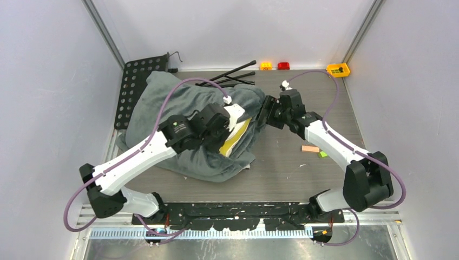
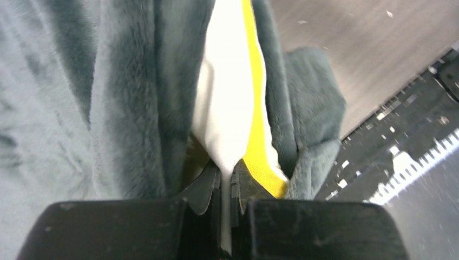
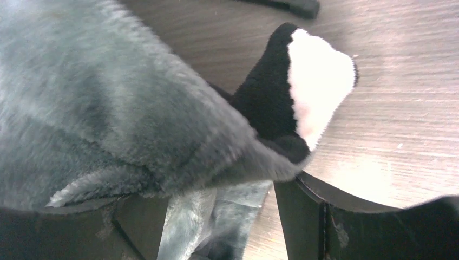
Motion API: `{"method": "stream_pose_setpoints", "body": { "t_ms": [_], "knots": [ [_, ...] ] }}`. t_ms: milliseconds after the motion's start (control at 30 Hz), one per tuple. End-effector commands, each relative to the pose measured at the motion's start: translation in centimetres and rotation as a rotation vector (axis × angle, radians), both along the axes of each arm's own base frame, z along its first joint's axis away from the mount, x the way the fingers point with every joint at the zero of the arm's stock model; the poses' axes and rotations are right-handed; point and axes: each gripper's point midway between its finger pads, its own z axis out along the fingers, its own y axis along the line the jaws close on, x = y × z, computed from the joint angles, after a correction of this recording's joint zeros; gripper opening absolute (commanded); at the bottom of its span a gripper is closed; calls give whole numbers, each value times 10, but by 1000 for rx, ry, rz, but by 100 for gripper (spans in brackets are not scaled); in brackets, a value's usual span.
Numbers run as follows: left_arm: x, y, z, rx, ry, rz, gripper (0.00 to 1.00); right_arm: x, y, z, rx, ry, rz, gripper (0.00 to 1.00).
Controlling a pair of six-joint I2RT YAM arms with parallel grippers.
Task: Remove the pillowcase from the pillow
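The dark grey-teal pillowcase (image 1: 178, 103) lies crumpled left of the table's middle. Its mouth gapes, and the white pillow (image 1: 238, 135) with its yellow side band pokes out there. My left gripper (image 1: 234, 127) is at that mouth. In the left wrist view the left gripper (image 2: 226, 179) is shut on a thin fold of the pillow (image 2: 230, 108), with pillowcase (image 2: 124, 108) plush on both sides. My right gripper (image 1: 266, 116) sits at the pillowcase's right edge. In the right wrist view the right gripper (image 3: 216, 211) is open, and pillowcase (image 3: 108, 108) fabric drapes loosely across it. The black-and-white inner edge (image 3: 308, 81) sticks up.
A black perforated panel (image 1: 138, 89) leans at the back left. Black stand legs (image 1: 233, 76) lie behind the pillowcase. Small orange (image 1: 265, 65), red (image 1: 283, 65) and yellow (image 1: 338, 69) blocks line the back edge. An orange piece (image 1: 310, 148) and a green one (image 1: 323, 154) lie near the right arm.
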Motion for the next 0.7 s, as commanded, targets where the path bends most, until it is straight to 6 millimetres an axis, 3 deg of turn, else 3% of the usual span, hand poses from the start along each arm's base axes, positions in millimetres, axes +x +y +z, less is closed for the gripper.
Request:
{"method": "stream_pose_setpoints", "body": {
  "t_ms": [0,167,333,433,567,667],
  "knots": [
    [-50,-19,41,-187,76,-273,0,35,-18,29,1,-66,-63,72],
    [-66,-24,59,-290,70,-361,0,61,-34,10,-31,5,-97,71],
    [-85,-29,82,-402,49,-481,0,67,-15,-10,10,57,-23,71],
    [-79,-28,86,-410,14,-452,0,64,-12,-16,19,65,-9,71],
    [-50,-20,69,-311,-23,-306,0,52,-18,-2,1,51,1,72],
    [-41,-20,62,-273,-17,-262,0,31,-27,28,-26,7,26,74]
  ]
}}
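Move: My left hand already pinches the pillow's white edge; the bared white-and-yellow pillow lies about 2 cm ahead, 4 cm right and 4 cm below. The pillowcase's far right corner is roughly 14 cm ahead, 14 cm right and 14 cm below that hand. From my open right hand the corner is some 3 cm ahead, 3 cm left and 5 cm below, the bared pillow 9 cm back and 11 cm left, a tripod leg's tip 12 cm ahead and 4 cm left. I keep my left fingers shut on the pillow and draw it back about 6 cm while rising some 4 cm, the wrist swinging nearly 20 degrees clockwise. My right hand, fingers still wide open, reaches forward about 6 cm and a little right, then sinks beside the pillowcase's far right corner and eases slightly back, tipping down, without closing. ##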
